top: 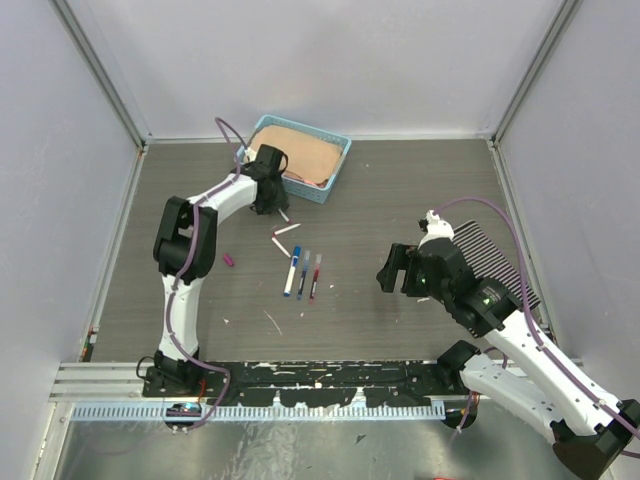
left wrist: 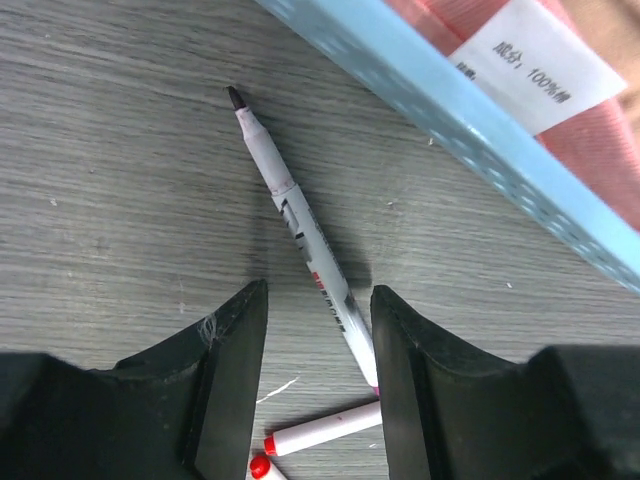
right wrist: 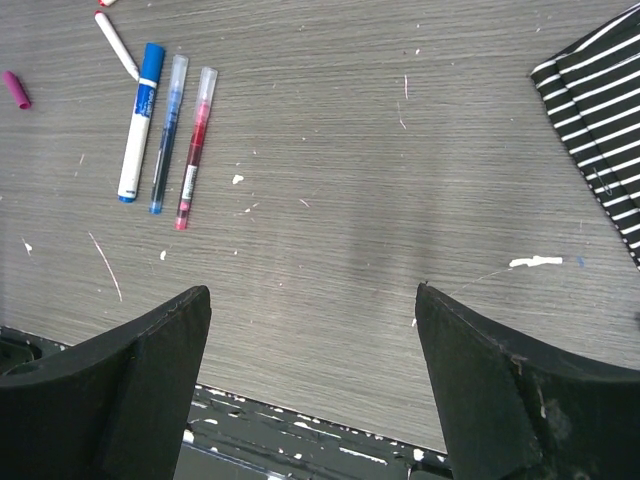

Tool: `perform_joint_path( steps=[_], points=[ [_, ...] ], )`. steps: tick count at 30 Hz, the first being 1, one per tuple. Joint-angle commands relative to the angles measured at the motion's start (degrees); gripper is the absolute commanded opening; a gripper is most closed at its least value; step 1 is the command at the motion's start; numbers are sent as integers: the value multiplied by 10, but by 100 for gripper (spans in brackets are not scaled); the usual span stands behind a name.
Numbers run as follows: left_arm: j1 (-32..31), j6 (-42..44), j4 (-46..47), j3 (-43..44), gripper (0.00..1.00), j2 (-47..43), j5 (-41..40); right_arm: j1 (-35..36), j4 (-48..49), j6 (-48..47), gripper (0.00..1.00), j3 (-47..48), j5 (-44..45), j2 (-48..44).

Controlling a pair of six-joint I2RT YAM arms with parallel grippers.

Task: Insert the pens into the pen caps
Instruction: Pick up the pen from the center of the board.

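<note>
An uncapped pen (left wrist: 300,225) with a white barrel and a dark tip lies on the table beside the basket. My left gripper (left wrist: 318,300) hangs open over its rear end, the barrel running close to the right finger (left wrist: 400,380). Two short white pens with red ends (left wrist: 320,430) lie just in front. In the top view the left gripper (top: 272,205) is near the basket. Three pens wearing pen caps, blue (right wrist: 138,120), dark blue (right wrist: 168,130) and red (right wrist: 195,145), lie side by side. A loose magenta cap (right wrist: 15,88) lies left of them. My right gripper (right wrist: 315,300) is open over bare table.
A light blue basket (top: 335,170) holding pink cloth stands at the back, its wall (left wrist: 450,120) close to the left gripper. A black-and-white striped cloth (top: 500,255) lies at the right, behind the right arm. A black rail (top: 320,380) runs along the near edge.
</note>
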Motion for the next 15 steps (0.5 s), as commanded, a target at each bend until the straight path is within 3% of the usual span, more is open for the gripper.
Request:
perform_joint_path(
  steps=[1, 5, 15],
  points=[
    [-2, 3, -30, 26, 52, 17, -15, -1, 12, 5, 88, -1, 6, -10],
    [-4, 8, -43, 38, 48, 33, -14, -1, 13, 6, 88, 0, 5, -10],
    [-3, 24, -51, 34, 24, 28, -32, -2, 11, 7, 88, 0, 5, -13]
  ],
)
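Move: The white pen lies nearly under the left gripper, its middle about 2 cm ahead, 1 cm left and 1 cm below. Behind it, a first white stick is about 5 cm back and 2 cm right of the gripper, and a second white stick roughly 9 cm back and 1 cm right. The basket's middle is some 16 cm ahead and 4 cm right. From the right gripper, the pen is about 28 cm ahead, 28 cm left and 15 cm down. Hold the left gripper in place over the rear half of the pen, sinking only about half a centimetre with the fingers still slanting forward and down, and close them by roughly half of their present gap until both fingertips touch the barrel and pinch it from its two sides. ##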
